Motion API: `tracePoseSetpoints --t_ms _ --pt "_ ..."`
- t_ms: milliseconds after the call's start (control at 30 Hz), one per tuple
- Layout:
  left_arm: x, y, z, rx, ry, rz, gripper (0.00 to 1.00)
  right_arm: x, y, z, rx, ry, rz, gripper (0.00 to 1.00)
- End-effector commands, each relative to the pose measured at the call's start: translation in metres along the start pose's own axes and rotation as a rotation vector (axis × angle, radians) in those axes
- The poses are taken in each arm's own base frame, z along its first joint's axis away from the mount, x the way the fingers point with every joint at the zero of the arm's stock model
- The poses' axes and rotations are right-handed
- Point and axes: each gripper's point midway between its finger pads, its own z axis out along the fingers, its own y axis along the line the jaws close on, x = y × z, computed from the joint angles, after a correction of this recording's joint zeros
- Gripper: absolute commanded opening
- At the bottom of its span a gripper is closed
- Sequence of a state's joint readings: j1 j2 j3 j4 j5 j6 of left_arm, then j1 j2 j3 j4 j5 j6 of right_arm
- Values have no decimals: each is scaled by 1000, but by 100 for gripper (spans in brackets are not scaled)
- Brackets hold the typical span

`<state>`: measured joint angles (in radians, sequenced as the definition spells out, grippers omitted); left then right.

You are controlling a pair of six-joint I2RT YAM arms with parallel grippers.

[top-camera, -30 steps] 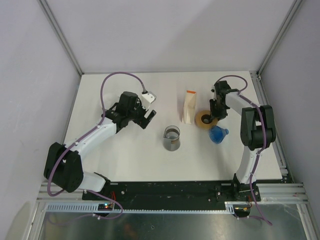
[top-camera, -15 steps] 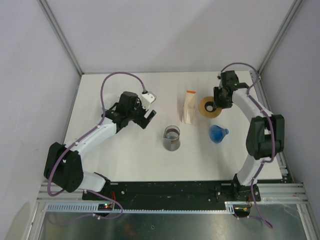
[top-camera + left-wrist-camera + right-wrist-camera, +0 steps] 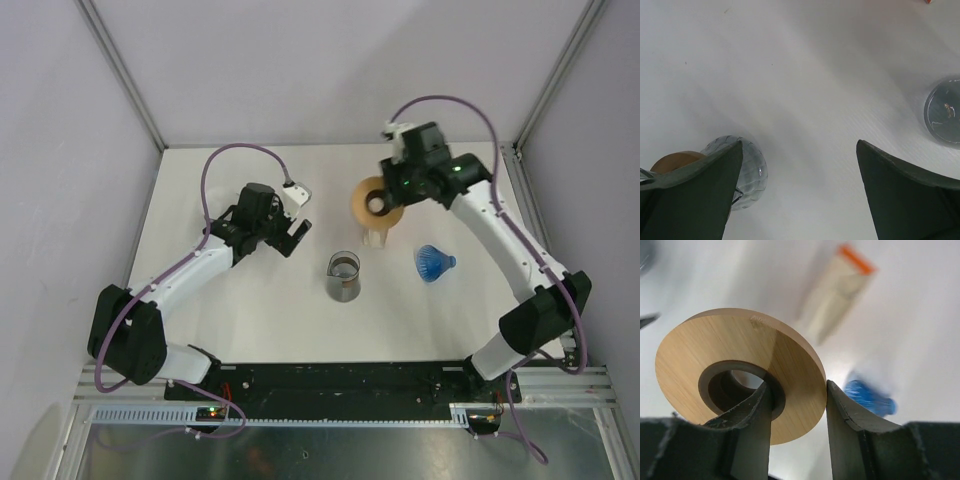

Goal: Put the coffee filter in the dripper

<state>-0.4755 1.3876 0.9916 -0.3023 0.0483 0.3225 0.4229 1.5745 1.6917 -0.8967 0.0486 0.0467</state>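
Observation:
The blue cone dripper (image 3: 434, 264) (image 3: 870, 397) lies on the white table (image 3: 250, 320), right of centre. The coffee filter pack (image 3: 375, 238) (image 3: 840, 285), cream with an orange top, lies left of it, its upper part hidden in the top view by a wooden ring (image 3: 375, 201) (image 3: 735, 360). My right gripper (image 3: 388, 196) (image 3: 797, 390) is shut on that ring above the pack, one finger through its dark-lined hole and one outside the rim. My left gripper (image 3: 297, 238) (image 3: 799, 145) hangs open and empty over bare table at the left.
A glass carafe (image 3: 343, 276) (image 3: 945, 112) stands in the middle of the table, between both arms. In the left wrist view a clear ribbed glass piece (image 3: 750, 170) with something tan beside it shows behind the left finger. Frame posts rise at the table's back corners.
My right arm has lifted the wooden ring from beside the blue dripper and carried it back and to the left, over the filter pack. The left arm has not moved.

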Motion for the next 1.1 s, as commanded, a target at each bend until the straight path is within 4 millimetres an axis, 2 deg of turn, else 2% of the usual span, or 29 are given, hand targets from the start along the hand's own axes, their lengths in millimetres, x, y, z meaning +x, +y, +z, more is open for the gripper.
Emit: tracePoseSetpoints --t_ms 0,133,267,433,667,933,1067 --pt "-22 10 -5 -41 -47 17 99 38 75 -12 -209 172 -158 0" --pt "-21 12 -5 -52 -42 17 100 54 106 -8 -268 224 -219 0" --pt "-20 13 -5 -54 -39 18 100 62 118 0 -293 250 -234 5" --pt "-19 12 -3 -52 -33 17 100 75 125 14 -299 293 -250 6" --pt "-18 12 -3 -53 -31 20 100 91 131 28 -280 337 -280 11" --pt "-18 12 -3 -53 -31 20 100 106 122 39 -233 381 -291 13" --pt "-18 12 -3 -53 -32 21 100 111 122 41 -232 397 -294 18"
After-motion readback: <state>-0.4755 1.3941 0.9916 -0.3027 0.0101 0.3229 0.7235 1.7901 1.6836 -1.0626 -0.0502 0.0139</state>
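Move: The right hand holds the light wooden ring by its edge, high up. The glass jug it is bound for stands about 13 cm back, 12 cm to its left and 20 cm below. The filter bag lies under the hand, roughly 6 cm ahead and 2 cm left. The blue dripper is some 7 cm back and 11 cm right, both about 22 cm down. From the left hand the jug is 10 cm back, 13 cm right and 8 cm below. Swinging quickly back and left, away from the filter bag, the right hand brings the wooden ring over the glass jug, then slows and sinks towards its mouth, ending about 10 cm lower. On the way the wrist turns some 20 degrees counter-clockwise and tips farther down; the fingers keep their pinch on the ring's edge. ##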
